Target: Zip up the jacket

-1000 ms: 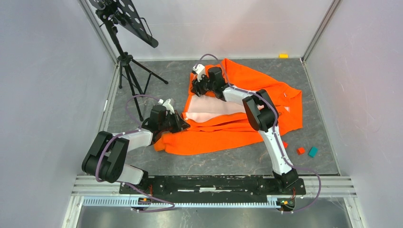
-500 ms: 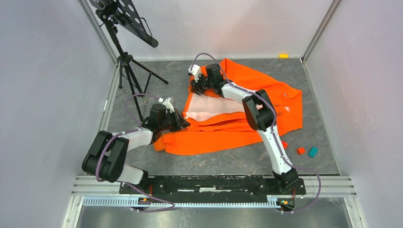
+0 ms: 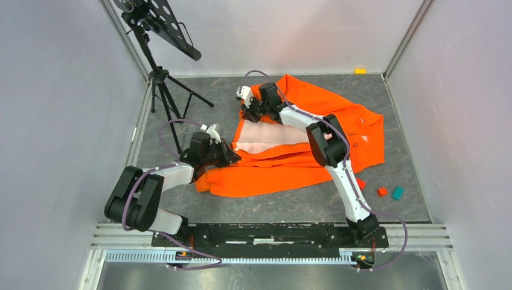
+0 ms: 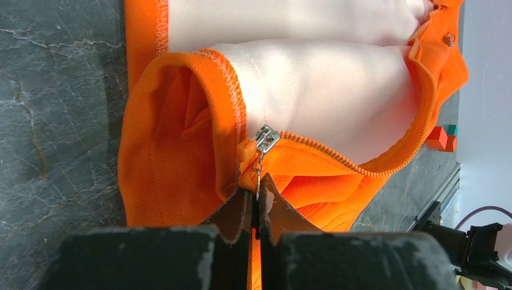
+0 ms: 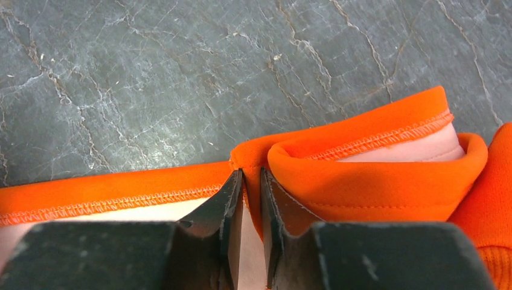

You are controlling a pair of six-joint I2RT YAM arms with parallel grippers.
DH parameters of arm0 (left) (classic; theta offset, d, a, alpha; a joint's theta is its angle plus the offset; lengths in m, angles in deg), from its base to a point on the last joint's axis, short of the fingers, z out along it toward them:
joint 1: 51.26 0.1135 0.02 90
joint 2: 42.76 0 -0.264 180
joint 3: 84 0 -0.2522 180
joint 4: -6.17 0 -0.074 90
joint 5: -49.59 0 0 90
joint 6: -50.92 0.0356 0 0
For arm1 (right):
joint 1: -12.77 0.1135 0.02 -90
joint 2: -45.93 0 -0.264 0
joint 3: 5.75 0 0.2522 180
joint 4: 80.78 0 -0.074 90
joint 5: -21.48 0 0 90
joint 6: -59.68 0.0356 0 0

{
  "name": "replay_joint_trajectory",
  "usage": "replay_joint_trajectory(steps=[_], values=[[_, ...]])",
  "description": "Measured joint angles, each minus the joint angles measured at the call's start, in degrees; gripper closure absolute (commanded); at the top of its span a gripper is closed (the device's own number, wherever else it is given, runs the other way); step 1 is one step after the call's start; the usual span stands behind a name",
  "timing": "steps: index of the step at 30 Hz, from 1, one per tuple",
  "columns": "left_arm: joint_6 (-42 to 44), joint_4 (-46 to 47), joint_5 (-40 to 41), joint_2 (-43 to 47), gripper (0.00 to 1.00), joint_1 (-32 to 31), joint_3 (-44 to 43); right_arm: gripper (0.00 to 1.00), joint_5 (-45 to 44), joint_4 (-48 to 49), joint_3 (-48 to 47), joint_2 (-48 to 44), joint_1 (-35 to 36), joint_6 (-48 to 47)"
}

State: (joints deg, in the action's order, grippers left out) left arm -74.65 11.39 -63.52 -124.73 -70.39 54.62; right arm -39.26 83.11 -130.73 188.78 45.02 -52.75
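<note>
The orange jacket (image 3: 314, 130) lies spread on the grey table with its pale lining (image 3: 272, 138) showing between the open front edges. My left gripper (image 3: 232, 156) is shut on the zipper pull (image 4: 258, 172) at the jacket's near left end; the silver slider (image 4: 265, 139) sits just beyond the fingertips, with the orange zipper teeth (image 4: 350, 164) running right. My right gripper (image 3: 246, 113) is closing on a fold of the jacket's edge (image 5: 252, 163) at the far end, near the collar (image 5: 374, 175).
A black music stand on a tripod (image 3: 158, 72) stands at the back left. Small red and teal blocks (image 3: 389, 192) lie to the right of the jacket, and a yellow block (image 3: 360, 70) lies by the back wall. Bare grey table (image 5: 181, 72) lies beyond the collar.
My right gripper has nearly closed on the jacket's far edge. The left gripper has stayed in place.
</note>
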Motion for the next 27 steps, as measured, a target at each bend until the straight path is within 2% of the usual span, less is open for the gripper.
replay_joint_trajectory(steps=[3, 7, 10, 17, 21, 27], values=[[0.0, 0.0, 0.0, 0.0, 0.98, 0.0, 0.0, 0.83, -0.1, 0.6, -0.2, 0.2, -0.1, 0.7], [0.0, 0.0, 0.0, 0.0, 0.98, 0.1, 0.0, 0.96, 0.0, 2.9, 0.6, 0.1, -0.1, 2.1], [0.0, 0.0, 0.2, 0.0, 0.98, 0.1, 0.0, 1.00, 0.0, 5.1, 3.5, -1.3, -0.1, 3.8], [1.1, 0.0, 0.6, 0.0, 0.98, 0.5, -1.8, 1.00, 0.5, 4.7, 8.8, -8.9, -0.2, 8.9], [5.1, -2.3, 1.6, 0.6, 0.98, 0.7, -4.1, 1.00, 1.3, 1.4, 10.0, -14.9, -0.2, 12.0], [13.5, -8.2, 0.4, 0.1, 0.98, 0.8, -13.0, 0.97, 5.1, -2.3, 12.8, -20.8, -0.3, 15.3]])
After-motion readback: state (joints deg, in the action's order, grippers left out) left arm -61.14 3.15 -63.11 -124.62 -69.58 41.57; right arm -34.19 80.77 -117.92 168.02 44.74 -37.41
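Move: The far flap's hem corner lies right between the right hand's fingertips, almost no distance off. The zip slider stands about 13 cm back and 3 cm left of that hand, roughly level, with the pale lining's open end about 8 cm back and 3 cm to its right. From the left hand, which already holds the slider's pull, that hem corner is about 17 cm ahead and 2 cm right, slightly lower; the near sleeve's cuff is some 9 cm back and 12 cm left. The right fingers close the rest of the way and pinch the far flap's hem corner, then lift it about 12 cm while bringing it some 6 cm back towards the zip slider, tips tilting up slightly. The left hand keeps its grip on the zip pull, waits, then raises it about 5 cm up and 5 cm forward towards the flap, tipping its fingers up some 15 degrees. ##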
